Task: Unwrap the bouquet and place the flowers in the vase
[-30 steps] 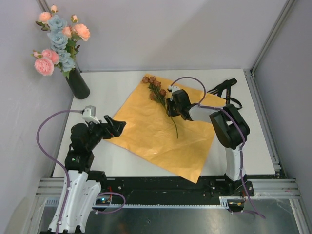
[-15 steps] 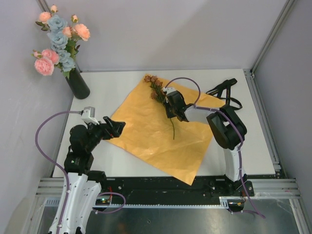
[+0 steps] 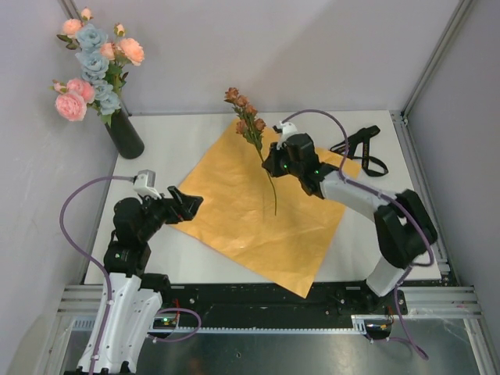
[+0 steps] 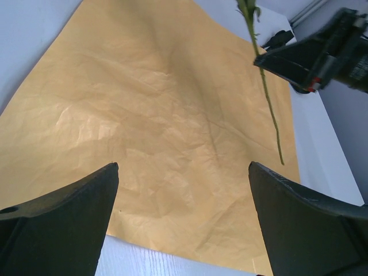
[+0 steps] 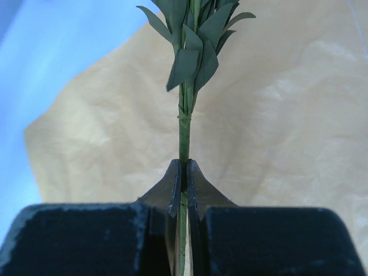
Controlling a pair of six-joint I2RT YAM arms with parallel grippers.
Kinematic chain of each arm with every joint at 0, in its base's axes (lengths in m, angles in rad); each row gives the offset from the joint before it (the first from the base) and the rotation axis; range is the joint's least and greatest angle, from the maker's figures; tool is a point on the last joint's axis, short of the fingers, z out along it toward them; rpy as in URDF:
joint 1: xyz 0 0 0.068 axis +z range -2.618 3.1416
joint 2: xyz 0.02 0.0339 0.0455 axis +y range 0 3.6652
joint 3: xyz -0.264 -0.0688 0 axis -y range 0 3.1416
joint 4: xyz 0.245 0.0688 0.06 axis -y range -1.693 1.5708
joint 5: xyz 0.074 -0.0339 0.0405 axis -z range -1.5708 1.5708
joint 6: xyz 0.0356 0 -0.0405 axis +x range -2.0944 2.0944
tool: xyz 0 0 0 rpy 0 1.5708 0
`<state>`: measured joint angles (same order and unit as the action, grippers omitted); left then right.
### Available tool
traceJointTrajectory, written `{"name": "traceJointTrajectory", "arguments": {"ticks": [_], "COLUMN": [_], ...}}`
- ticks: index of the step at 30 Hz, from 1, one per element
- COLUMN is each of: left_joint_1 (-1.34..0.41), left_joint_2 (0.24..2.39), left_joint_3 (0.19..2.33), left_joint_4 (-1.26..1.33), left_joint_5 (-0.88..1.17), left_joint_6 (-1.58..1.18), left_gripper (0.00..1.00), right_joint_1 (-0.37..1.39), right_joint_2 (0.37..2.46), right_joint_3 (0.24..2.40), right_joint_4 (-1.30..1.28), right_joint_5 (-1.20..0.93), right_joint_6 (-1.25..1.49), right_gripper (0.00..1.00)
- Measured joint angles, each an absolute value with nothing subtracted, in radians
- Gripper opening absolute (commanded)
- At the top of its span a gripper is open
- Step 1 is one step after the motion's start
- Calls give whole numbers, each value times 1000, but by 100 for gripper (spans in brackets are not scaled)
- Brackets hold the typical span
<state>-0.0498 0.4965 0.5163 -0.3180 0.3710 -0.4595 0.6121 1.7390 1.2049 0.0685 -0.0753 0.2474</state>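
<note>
My right gripper (image 3: 273, 164) (image 5: 184, 167) is shut on the green stem (image 5: 184, 126) of a flower with brownish blooms (image 3: 244, 109), holding it in the air above the flat orange wrapping paper (image 3: 258, 211). The stem's lower end (image 3: 274, 205) hangs below the fingers. At the back left stands the dark vase (image 3: 125, 133), with pink and pale blue flowers (image 3: 94, 66) in it. My left gripper (image 3: 187, 205) (image 4: 183, 167) hovers open at the paper's left edge with nothing between its fingers. In the left wrist view the held stem (image 4: 267, 98) shows at the upper right.
The black ribbon (image 3: 363, 148) lies on the white table (image 3: 180, 133) at the back right, just beyond the paper's corner. Grey walls close in the left and back sides. The paper's near corner reaches the table's front edge (image 3: 297, 289).
My right gripper has shut on the brown-flowered stem and raised it off the paper, so it now hangs nearly upright. The right arm has stretched out. The left arm has not moved.
</note>
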Motion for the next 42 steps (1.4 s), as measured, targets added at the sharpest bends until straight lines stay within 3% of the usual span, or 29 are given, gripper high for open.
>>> {"name": "traceJointTrajectory", "arguments": {"ticks": [9,17,27,32,33,35,42], "left_joint_1": [-67,-168,-315,-319,-319,-319,-325], "left_joint_2": [527,537,563,575,577,578,578], "left_joint_3": [561,563,563,561,559,556,556], "left_joint_4": [-282,-54,90,105,107,111,110], "left_joint_5": [481,539,505,495,492,489,445], "left_joint_6": [-499,-636,-736,-762,-766,-774,-732], "left_gripper": [91,80,48,16,8,2,0], "right_joint_1": [727,932,1073,1082,1084,1086,1092], "right_joint_2": [1406,1259,1236,1236,1236,1236,1225], "right_joint_3": [840,742,741,740,740,739,734], "right_joint_4": [289,445,507,511,511,508,476], "right_joint_5": [-188,-217,-150,-139,-138,-131,-87], "right_joint_6": [378,434,442,441,441,440,429], "right_gripper": [0,0,0,0,4,15,67]}}
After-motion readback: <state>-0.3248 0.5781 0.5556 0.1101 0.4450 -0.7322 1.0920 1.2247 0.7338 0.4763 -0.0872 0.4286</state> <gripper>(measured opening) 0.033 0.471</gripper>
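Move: The brown roses' stem, already pinched in the right fingers, crosses that grip about 16 cm ahead of the open left hand, 22 cm to its right and 5 cm lower. From the left hand, the vase stands roughly 25 cm ahead and 26 cm left, its middle some 8 cm lower. From the right hand, the left gripper is about 16 cm back, 22 cm left and 5 cm higher; the kraft paper's middle lies 6 cm back, 2 cm left and 14 cm below. The brown rose stem is passed from hand to hand: the right arm carries it back about 24 cm, rising and edging left while turning counter-clockwise. The left hand rises about 10 cm and goes right to meet it, turning clockwise, then closes on the stem just below the leaves, above the right grip; the right fingers then open around the stem. ##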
